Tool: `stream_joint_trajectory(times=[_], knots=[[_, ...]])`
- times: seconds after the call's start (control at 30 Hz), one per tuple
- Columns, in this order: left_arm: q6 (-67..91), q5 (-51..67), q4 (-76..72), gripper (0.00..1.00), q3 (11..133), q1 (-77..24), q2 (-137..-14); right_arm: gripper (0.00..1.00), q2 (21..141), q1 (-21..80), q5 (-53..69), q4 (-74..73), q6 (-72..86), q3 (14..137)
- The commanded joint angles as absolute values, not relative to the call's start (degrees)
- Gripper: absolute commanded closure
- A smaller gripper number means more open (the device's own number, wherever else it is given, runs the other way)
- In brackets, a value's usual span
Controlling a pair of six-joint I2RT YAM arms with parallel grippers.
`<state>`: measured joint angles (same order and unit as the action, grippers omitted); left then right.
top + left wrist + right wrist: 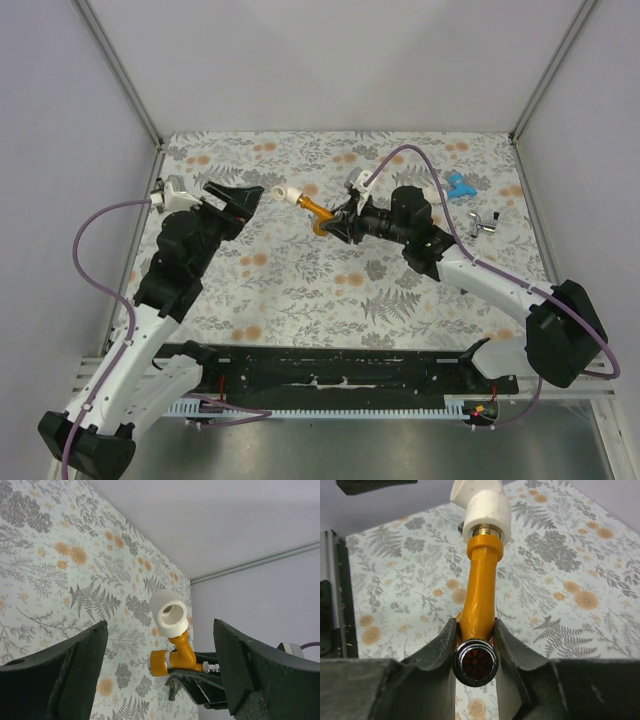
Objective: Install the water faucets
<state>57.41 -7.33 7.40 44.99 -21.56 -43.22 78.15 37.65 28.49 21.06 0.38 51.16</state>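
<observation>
An orange water faucet with a white ring-shaped end fitting hangs above the flowered table mat. My right gripper is shut on its orange body. In the right wrist view the jaws pinch the orange faucet just behind its knurled spout cap, and the white fitting points away. My left gripper stands open just left of the fitting, apart from it. In the left wrist view the white fitting faces the gap between the wide-apart left gripper's fingertips, with nothing between them.
A blue faucet and a dark metal lever handle lie on the mat at the back right. White walls enclose the mat on three sides. A black rail runs along the near edge by the arm bases.
</observation>
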Motion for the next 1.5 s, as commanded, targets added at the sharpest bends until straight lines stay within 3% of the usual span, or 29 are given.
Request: stream_joint_trajectory(times=[0.0, 0.43, 0.67, 0.8, 0.9, 1.17, 1.33, 1.4, 1.47], knots=[[63.8, -4.5, 12.8, 0.11, 48.9, -21.3, -46.2, 1.0, 74.7, 38.5, 21.3, 18.0, -9.6, 53.6], [73.5, 9.1, 4.0, 0.12, 53.8, -21.7, -63.0, 1.0, 74.1, 43.3, 13.6, 19.9, -16.3, 52.0], [75.6, 10.5, -2.1, 0.5, 51.0, -22.2, -63.5, 1.0, 74.4, 43.7, 12.7, 22.5, -13.4, 51.2], [78.7, 10.5, -12.4, 0.98, 45.2, -22.3, -61.4, 1.0, 75.4, 43.2, 15.9, 22.7, -6.6, 51.8], [80.3, 9.3, -23.4, 0.98, 40.1, -22.3, -59.9, 1.0, 76.8, 40.8, 23.4, 24.8, 6.2, 52.6], [70.9, 5.5, -59.0, 0.98, 29.3, -22.2, -57.6, 1.0, 83.6, 35.2, 41.3, 46.8, 46.7, 54.8], [66.4, 3.5, -76.5, 0.98, 25.8, -22.2, -59.8, 1.0, 87.6, 33.7, 42.7, 48.2, 62.4, 59.0], [65.9, 3.6, -77.1, 0.98, 26.4, -22.1, -60.3, 0.92, 87.8, 33.2, 41.4, 47.6, 63.9, 59.0], [64.7, 3.3, -71.5, 0.98, 27.4, -22.2, -59.1, 0.74, 87.6, 32.9, 39.3, 44.0, 62.5, 59.1]])
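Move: The white nut on the end of the orange faucet is about 7 cm to the left hand's right, 2 cm ahead and 3 cm below it. The faucet body runs on from there, its middle some 12 cm right, 1 cm back and 5 cm lower, to the right gripper's fingers about 17 cm right, 3 cm back and 6 cm below. From the right hand, which holds the faucet, the nut lies roughly 10 cm left, 5 cm ahead and 3 cm up. The white nut is pinched by the left fingers, which come in wide open, swinging about 8 cm right, down and forward, then close on it. The right hand keeps its grip on the faucet, at first staying nearly in place. Then both rise some 8 cm together, counter-twisting: the left fingers tip up about 45 degrees while the right hand rolls the opposite way. ##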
